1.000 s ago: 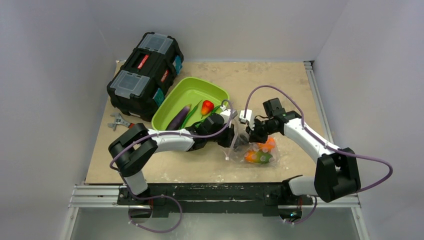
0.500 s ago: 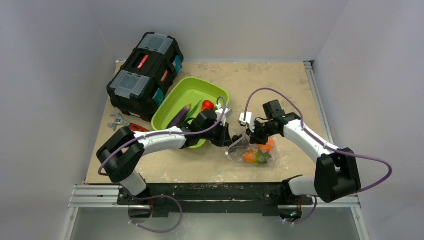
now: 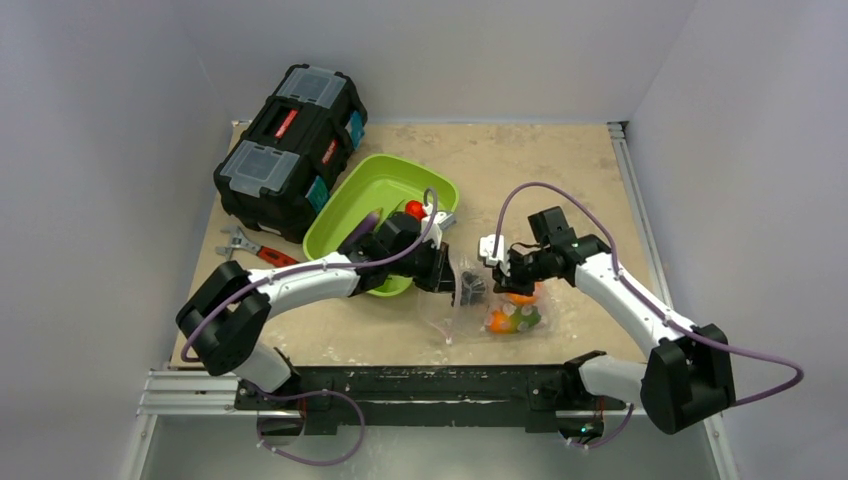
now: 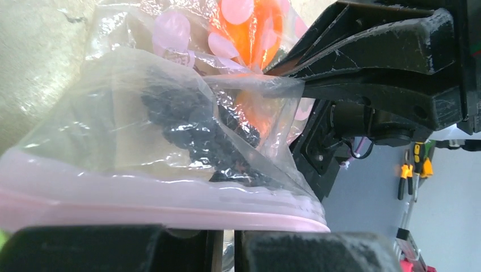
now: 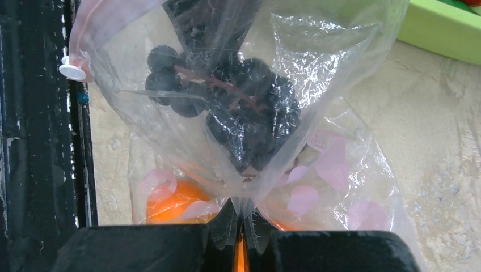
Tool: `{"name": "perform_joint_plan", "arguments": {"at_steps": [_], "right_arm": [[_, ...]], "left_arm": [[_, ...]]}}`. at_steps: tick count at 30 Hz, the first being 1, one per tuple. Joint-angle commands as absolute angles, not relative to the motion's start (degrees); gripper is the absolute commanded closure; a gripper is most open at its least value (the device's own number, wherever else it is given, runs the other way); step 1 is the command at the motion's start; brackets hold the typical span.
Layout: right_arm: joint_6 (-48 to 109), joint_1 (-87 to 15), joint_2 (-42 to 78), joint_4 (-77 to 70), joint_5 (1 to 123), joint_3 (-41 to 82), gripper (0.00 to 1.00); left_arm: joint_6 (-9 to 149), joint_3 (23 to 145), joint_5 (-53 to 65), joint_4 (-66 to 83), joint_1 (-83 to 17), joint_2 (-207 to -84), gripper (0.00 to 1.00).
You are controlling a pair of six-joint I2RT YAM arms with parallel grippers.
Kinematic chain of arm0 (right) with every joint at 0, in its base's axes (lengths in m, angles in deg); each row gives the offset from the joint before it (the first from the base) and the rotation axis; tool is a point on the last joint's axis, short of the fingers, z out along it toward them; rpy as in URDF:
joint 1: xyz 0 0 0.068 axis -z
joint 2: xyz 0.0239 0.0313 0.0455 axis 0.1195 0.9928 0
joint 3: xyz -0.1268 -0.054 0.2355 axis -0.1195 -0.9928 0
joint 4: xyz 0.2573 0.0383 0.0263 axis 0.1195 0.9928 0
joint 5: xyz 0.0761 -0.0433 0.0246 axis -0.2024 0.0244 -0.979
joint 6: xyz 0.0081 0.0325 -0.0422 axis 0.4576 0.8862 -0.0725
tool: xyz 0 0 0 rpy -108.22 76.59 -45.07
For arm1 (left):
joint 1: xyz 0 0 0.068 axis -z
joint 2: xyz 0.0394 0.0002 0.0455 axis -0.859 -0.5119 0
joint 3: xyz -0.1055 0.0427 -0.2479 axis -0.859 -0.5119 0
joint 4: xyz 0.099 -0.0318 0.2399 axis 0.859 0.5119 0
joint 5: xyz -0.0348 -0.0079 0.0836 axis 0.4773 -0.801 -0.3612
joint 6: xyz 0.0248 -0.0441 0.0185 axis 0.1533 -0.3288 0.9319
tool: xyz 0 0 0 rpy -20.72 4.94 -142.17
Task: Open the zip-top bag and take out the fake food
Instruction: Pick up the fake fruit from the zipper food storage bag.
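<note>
The clear zip-top bag is between both grippers at the table's middle. My left gripper is shut on the grapes inside its pale pink zip strip, which runs across the jaws. My right gripper is shut on a pinch of the bag's film on the opposite side. Inside the bag I see fake food: a dark grape bunch, an orange fruit and an orange-green mango. A red pepper and a purple eggplant lie in the tray.
The lime-green tray sits just behind the left gripper. A black toolbox stands at the back left, with a red-handled wrench in front of it. The bag's white slider tab hangs near the table's front rail.
My left arm has drawn back to the left with the grapes in its jaws. The bag has spread wider between the two grippers. The right gripper has barely shifted.
</note>
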State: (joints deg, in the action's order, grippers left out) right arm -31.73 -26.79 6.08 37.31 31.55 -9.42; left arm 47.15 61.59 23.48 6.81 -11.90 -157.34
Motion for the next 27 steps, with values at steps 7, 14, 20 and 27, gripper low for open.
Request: {"name": "perform_joint_plan", "arguments": {"at_steps": [7,14,20,27], "right_arm": [[-28.3,-27.6,6.3,32.9,35.3,-9.6,1.0],[-26.3,-27.6,6.5,30.6,36.7,-9.7,1.0],[-24.9,-27.6,6.9,29.5,37.6,-9.7,1.0],[-24.4,-27.5,7.0,28.9,37.7,-9.8,1.0]], "left_arm": [[48.7,60.2,27.0,12.2,-14.6,-148.9,1.0],[51.5,58.6,25.7,19.0,-15.3,-142.2,1.0],[54.2,59.1,23.6,26.0,-17.1,-133.8,1.0],[57.7,62.0,17.8,35.7,-19.1,-125.5,1.0]]}}
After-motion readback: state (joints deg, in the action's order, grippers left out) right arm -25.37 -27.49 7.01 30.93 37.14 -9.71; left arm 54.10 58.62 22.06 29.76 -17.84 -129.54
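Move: The black grapes, already held by the stem inside the bag, sit some 4 cm right of the left hand and 2 cm below it. The green tray's middle is about 13 cm ahead of that hand, 14 cm to its left and 8 cm lower; the orange-green pepper in the bag lies 6 cm back, 12 cm right, 8 cm lower. From the right hand the tray's middle is about 12 cm ahead and 22 cm left. The grapes are drawn out through the bag's open mouth by the left hand, which keeps its stem grip and, after a brief near-pause, goes about 9 cm left while rising some 7 cm and easing a little back, towards the tray's near rim. The right fingers keep the bag film pinched and shift about 2.5 cm forward. ##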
